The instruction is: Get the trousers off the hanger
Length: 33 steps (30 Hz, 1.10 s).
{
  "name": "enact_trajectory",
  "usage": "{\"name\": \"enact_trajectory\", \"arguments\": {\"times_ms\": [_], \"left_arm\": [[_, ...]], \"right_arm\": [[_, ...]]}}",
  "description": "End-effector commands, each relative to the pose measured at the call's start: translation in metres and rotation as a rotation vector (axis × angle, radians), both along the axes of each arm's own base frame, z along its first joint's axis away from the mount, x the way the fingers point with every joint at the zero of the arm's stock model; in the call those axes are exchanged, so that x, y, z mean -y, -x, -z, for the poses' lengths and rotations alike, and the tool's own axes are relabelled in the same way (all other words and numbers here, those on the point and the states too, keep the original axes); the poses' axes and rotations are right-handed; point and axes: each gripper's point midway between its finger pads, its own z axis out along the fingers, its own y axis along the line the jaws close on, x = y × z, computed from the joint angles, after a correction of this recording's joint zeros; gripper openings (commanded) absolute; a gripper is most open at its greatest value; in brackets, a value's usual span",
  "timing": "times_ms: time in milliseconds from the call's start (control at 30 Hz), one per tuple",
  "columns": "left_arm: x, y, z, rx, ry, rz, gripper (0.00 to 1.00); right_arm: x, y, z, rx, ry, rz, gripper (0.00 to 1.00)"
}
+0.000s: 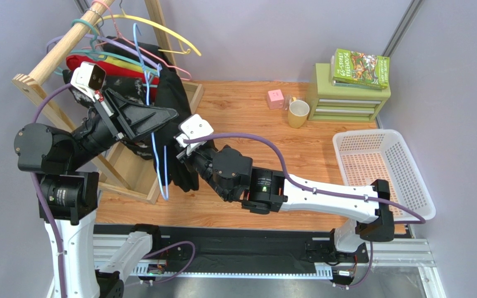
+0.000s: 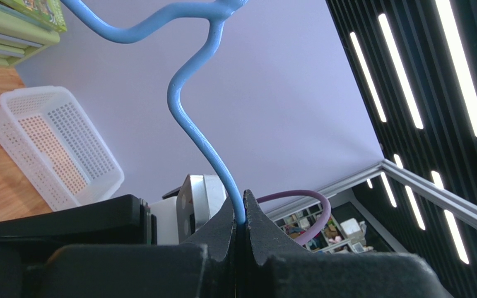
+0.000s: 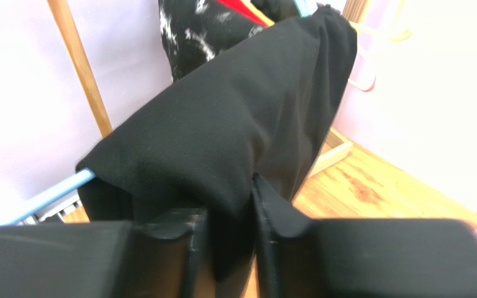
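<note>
The black trousers hang over the light-blue hanger at the wooden rack, and their legs drop to the table. My left gripper is shut on the hanger's wire; in the left wrist view the blue wire rises from between the closed fingers. My right gripper is at the right edge of the trousers, high on the hanging legs. In the right wrist view a fold of the trousers runs down between its fingers, which pinch it. The hanger's bar pokes out at the left.
The wooden rack holds yellow, lilac and teal hangers, a red garment and a black splotched garment. A white basket stands at the right. A green drawer unit with a book, a mug and a pink cube stand at the back.
</note>
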Motion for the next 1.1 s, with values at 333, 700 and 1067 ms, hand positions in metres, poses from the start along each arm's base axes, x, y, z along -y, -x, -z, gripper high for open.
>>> {"name": "enact_trajectory", "arguments": {"times_ms": [333, 700, 1067], "left_arm": [[-0.001, 0.022, 0.007, 0.104, -0.034, 0.001, 0.00], [-0.002, 0.011, 0.000, 0.097, -0.022, -0.018, 0.00], [-0.001, 0.001, -0.029, 0.145, -0.023, -0.020, 0.00]], "right_arm": [[0.047, -0.005, -0.093, 0.048, -0.178, 0.079, 0.00], [0.080, -0.008, -0.085, 0.001, -0.159, 0.147, 0.00], [0.110, 0.008, -0.046, -0.068, -0.070, 0.067, 0.00]]}}
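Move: The black trousers hang over the blue hanger's bar around the right fingertips, their middle some 4 cm ahead, 3 cm left and about level. The hanger's middle is roughly 4 cm ahead, 5 cm left and 6 cm higher; the patterned trousers on the rack are some 15 cm ahead and 20 cm left, the red garment beyond at 22 ahead, 23 left. From the left hand, the black trousers' middle is level fore and aft, 4 cm right and about 15 cm below. The near fold of the black trousers gets pinched as the right fingers finish closing; the right hand lifts them about 3 cm, then pulls to the right, slowly at first and then faster, some 9 cm in all, away from the rack. The left hand keeps its pinch on the blue hanger, easing slightly back and down before shifting about 2.5 cm forward and a little up. ##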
